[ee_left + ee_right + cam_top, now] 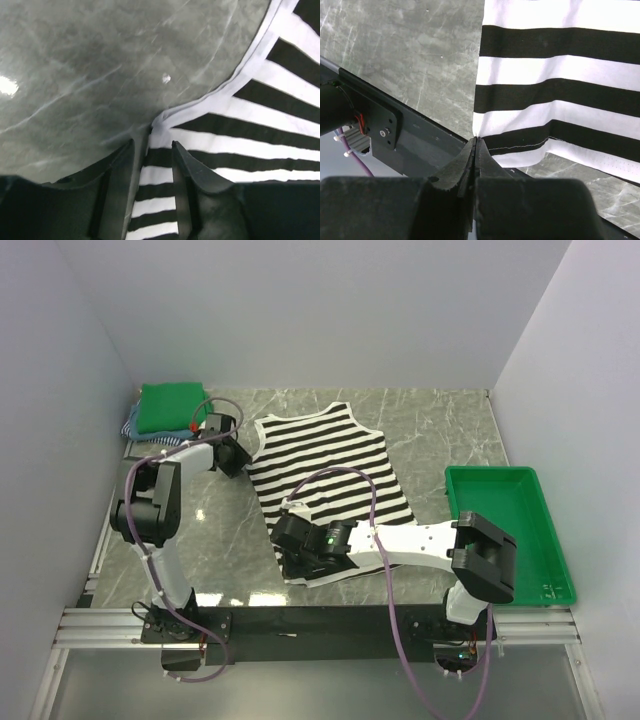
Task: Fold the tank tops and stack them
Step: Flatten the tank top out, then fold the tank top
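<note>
The black-and-white striped tank top [325, 475] lies spread flat in the middle of the table, neck to the back. My left gripper [232, 455] is at its left armpit corner. In the left wrist view its jaws [152, 150] stand apart, open, with the striped fabric [250, 115] between the fingers. My right gripper [290, 548] is at the near left hem corner. In the right wrist view it [475, 140] is shut on that corner of the striped top [555, 75], lifting it slightly. A folded bright green top [168, 405] lies on folded teal-blue ones [133, 426] at the back left.
A rigid green plastic tray [545, 540] stands at the right edge of the table. White walls close in the left, back and right. A black rail [415, 125] runs along the table's near edge, just under my right gripper.
</note>
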Tool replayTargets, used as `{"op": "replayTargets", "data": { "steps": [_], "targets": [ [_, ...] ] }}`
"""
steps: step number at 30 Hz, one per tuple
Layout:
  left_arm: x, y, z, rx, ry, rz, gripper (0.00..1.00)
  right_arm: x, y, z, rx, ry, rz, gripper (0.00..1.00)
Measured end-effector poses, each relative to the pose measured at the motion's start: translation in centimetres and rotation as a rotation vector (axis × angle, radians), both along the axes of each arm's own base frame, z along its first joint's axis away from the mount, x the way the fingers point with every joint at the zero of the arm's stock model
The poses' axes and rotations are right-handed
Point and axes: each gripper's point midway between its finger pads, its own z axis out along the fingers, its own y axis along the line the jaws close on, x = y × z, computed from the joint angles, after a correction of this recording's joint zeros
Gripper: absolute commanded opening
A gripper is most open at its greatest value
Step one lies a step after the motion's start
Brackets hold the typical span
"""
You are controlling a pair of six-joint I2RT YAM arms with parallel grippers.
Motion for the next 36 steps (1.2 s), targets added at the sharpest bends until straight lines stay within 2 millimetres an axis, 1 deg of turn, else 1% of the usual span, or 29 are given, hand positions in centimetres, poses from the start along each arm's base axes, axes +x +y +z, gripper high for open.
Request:
{"op": "replayTargets", "data": {
  "steps": [4, 6, 7, 8, 10, 12, 13, 17, 20, 21, 23, 25, 28, 29, 30, 32, 34, 36],
  "targets": [
    [0.9, -0.1, -0.1, 0.009, -0.014, -0.002, 0.41, -0.1, -0.2, -0.1, -0.001, 0.000, 0.000, 0.00],
    [1.3, -0.1, -0.2, 0.013, -0.016, -0.002, 0.37, -0.1, -0.3, -0.3, -0.005, 0.001, 0.000, 0.00],
    [1.5, -0.1, -0.2, 0.022, -0.018, 0.000, 0.33, -0.1, -0.4, -0.3, -0.006, 0.002, 0.000, 0.00],
    [1.6, -0.1, -0.2, 0.026, -0.019, 0.000, 0.22, -0.1, -0.4, -0.3, -0.005, 0.002, -0.001, 0.00],
    [1.5, 0.0, -0.5, 0.042, -0.013, 0.004, 0.15, -0.1, -0.3, -0.2, -0.004, 0.001, -0.001, 0.00],
    [1.5, 0.1, -0.6, 0.051, -0.013, 0.004, 0.02, -0.1, -0.3, -0.2, -0.004, 0.001, 0.000, 0.00],
    [1.5, 0.1, -0.6, 0.053, -0.014, 0.006, 0.01, -0.1, -0.3, -0.2, -0.004, 0.001, 0.000, 0.00],
    [1.6, 0.7, -0.5, 0.094, -0.004, 0.024, 0.01, -0.4, -0.1, 0.0, 0.008, 0.014, 0.010, 0.00],
    [1.6, 1.8, -0.1, 0.145, 0.018, 0.044, 0.01, -0.5, 1.2, 1.2, 0.044, 0.025, 0.027, 0.00],
    [1.6, 2.4, 0.2, 0.164, 0.027, 0.054, 0.01, -0.5, 1.9, 1.8, 0.055, 0.026, 0.032, 0.00],
    [2.1, 3.7, 1.0, 0.189, 0.027, 0.078, 0.01, -0.4, 4.7, 3.5, 0.106, 0.022, 0.054, 0.00],
    [2.7, 5.4, 2.0, 0.211, 0.020, 0.108, 0.01, -0.3, 7.6, 5.2, 0.167, 0.017, 0.081, 0.00],
    [3.5, 8.1, 3.2, 0.237, 0.013, 0.148, 0.01, -0.4, 10.4, 6.4, 0.220, 0.026, 0.113, 0.00],
    [3.6, 8.8, 3.5, 0.245, 0.014, 0.160, 0.01, -0.3, 11.1, 6.4, 0.229, 0.029, 0.120, 0.00],
    [3.7, 9.4, 3.9, 0.253, 0.015, 0.166, 0.01, -0.3, 11.4, 6.3, 0.232, 0.032, 0.123, 0.00],
    [3.9, 9.8, 4.3, 0.258, 0.011, 0.163, 0.01, -0.2, 11.5, 5.9, 0.235, 0.047, 0.125, 0.00],
    [4.0, 9.4, 4.6, 0.258, 0.005, 0.149, 0.00, -0.1, 11.1, 5.2, 0.238, 0.065, 0.123, 0.00],
    [4.2, 8.4, 4.9, 0.257, 0.000, 0.120, 0.01, 0.0, 10.2, 4.1, 0.233, 0.085, 0.113, 0.00]
  ]
}}
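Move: About 2 cm ahead of the left hand and 1 cm lower is the armpit corner of the striped tank top, the open fingers already astride its side edge. Its left strap lies some 16 cm ahead and 5 cm right of that hand; the folded stack, 19 cm ahead and 24 cm left. For the right hand, still pinching the hem corner, the bare table sought is some 10 cm left and 6 cm below; the armpit corner lies about 33 cm ahead, 12 cm left, 5 cm lower. Nudging forward over the side edge, the left hand closes and pinches the striped top by its armpit corner. Both hands then swing left together, each rising with its left side rolling up some 15 degrees: the left about 10 cm, also slightly forward, the right about 11 cm with the hem corner kept shut in its fingers. At the end both ease back a centimetre to the right, the right hand sinking a little. ##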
